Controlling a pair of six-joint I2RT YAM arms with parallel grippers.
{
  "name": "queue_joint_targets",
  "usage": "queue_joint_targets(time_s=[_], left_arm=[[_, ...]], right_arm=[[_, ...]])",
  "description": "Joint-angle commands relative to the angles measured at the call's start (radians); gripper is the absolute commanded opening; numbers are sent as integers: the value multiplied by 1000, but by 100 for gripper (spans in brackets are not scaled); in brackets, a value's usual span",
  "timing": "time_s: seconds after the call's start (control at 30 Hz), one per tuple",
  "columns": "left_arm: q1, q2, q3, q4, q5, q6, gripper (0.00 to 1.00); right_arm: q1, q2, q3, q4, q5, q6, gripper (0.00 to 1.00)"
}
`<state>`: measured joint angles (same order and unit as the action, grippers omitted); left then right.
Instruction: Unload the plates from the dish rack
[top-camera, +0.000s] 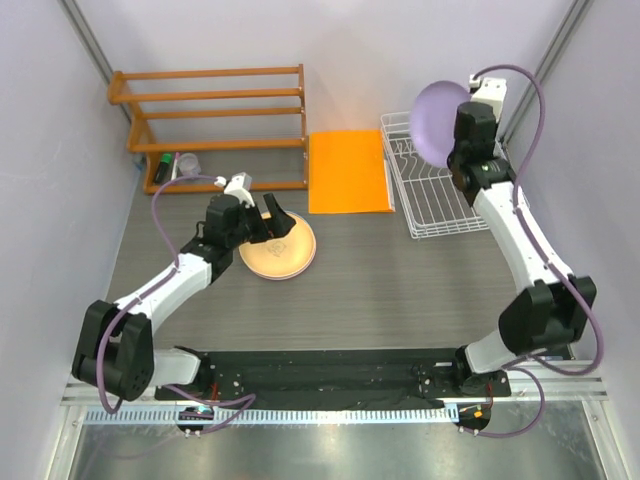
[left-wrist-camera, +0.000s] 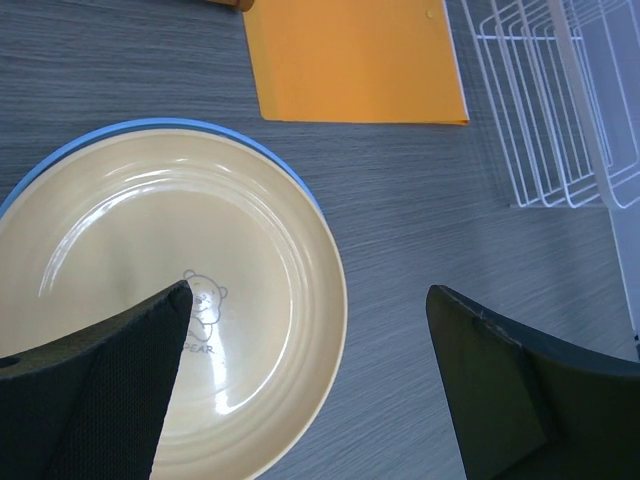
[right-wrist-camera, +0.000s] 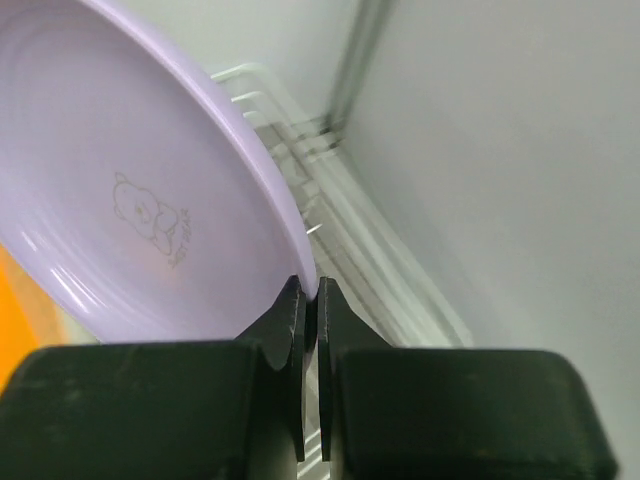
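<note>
My right gripper (top-camera: 455, 148) is shut on the rim of the lavender plate (top-camera: 434, 120) and holds it on edge above the back of the white wire dish rack (top-camera: 437, 200). In the right wrist view the fingers (right-wrist-camera: 310, 290) pinch the plate's lower rim (right-wrist-camera: 140, 200), with the blurred rack (right-wrist-camera: 345, 235) behind. The pale orange-yellow plate (top-camera: 277, 247) lies on top of a stack on the table; a light blue plate's rim (left-wrist-camera: 150, 127) shows under it (left-wrist-camera: 170, 290). My left gripper (top-camera: 275, 224) is open and empty just above this stack (left-wrist-camera: 308, 290). No pink plate is plainly visible.
A flat orange mat (top-camera: 348, 172) lies between the stack and the rack, also in the left wrist view (left-wrist-camera: 350, 60). An orange wooden slatted shelf (top-camera: 215, 110) stands at the back left with small items (top-camera: 175, 166) under it. Walls close in on both sides.
</note>
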<state>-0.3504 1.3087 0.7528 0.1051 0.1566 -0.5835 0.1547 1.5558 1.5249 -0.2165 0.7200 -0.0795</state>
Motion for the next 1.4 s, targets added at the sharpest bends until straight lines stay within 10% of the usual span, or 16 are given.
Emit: queue_joint_targets(time_s=[0.0,0.93,1.37], left_arm=[[-1,-55,-7,65,69,-19,99],[-91,-89,-72,245,32,-4,97],[-102,-62,-59,199,-25,17,6]], right_arm=[[54,-138,-116,-96,-322,260,1],[279,-168,-367,-77,-893,498,1],[282,-128,-368,-55,-1008,531,1]])
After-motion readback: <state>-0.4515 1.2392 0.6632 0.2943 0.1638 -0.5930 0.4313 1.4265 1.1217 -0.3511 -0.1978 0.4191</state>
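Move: The purple plate, gripped by the right hand, has its centre about 6 cm ahead, 6 cm left and just below that hand; it goes to the open left gripper, some 47 cm left, 11 cm back and 17 cm lower. From the left hand the plate is about 42 cm right, 17 cm ahead and 16 cm up, with the plate stack 4 cm left, 2 cm back and 12 cm below. The dish rack lies 24 cm under the right hand, 4 cm ahead and 1 cm left; the orange folder is 26 cm left, 4 cm ahead and 32 cm down. Swing the right gripper some 26 cm left, lowering it about 16 cm and drawing back 12 cm, turning it counter-clockwise with its left side rising, its pinch kept on the purple plate. Meanwhile ease the open left gripper up and back, then right, about 4 cm to the right in all, and once the plate is nearly in place close the fingers on its left rim. ##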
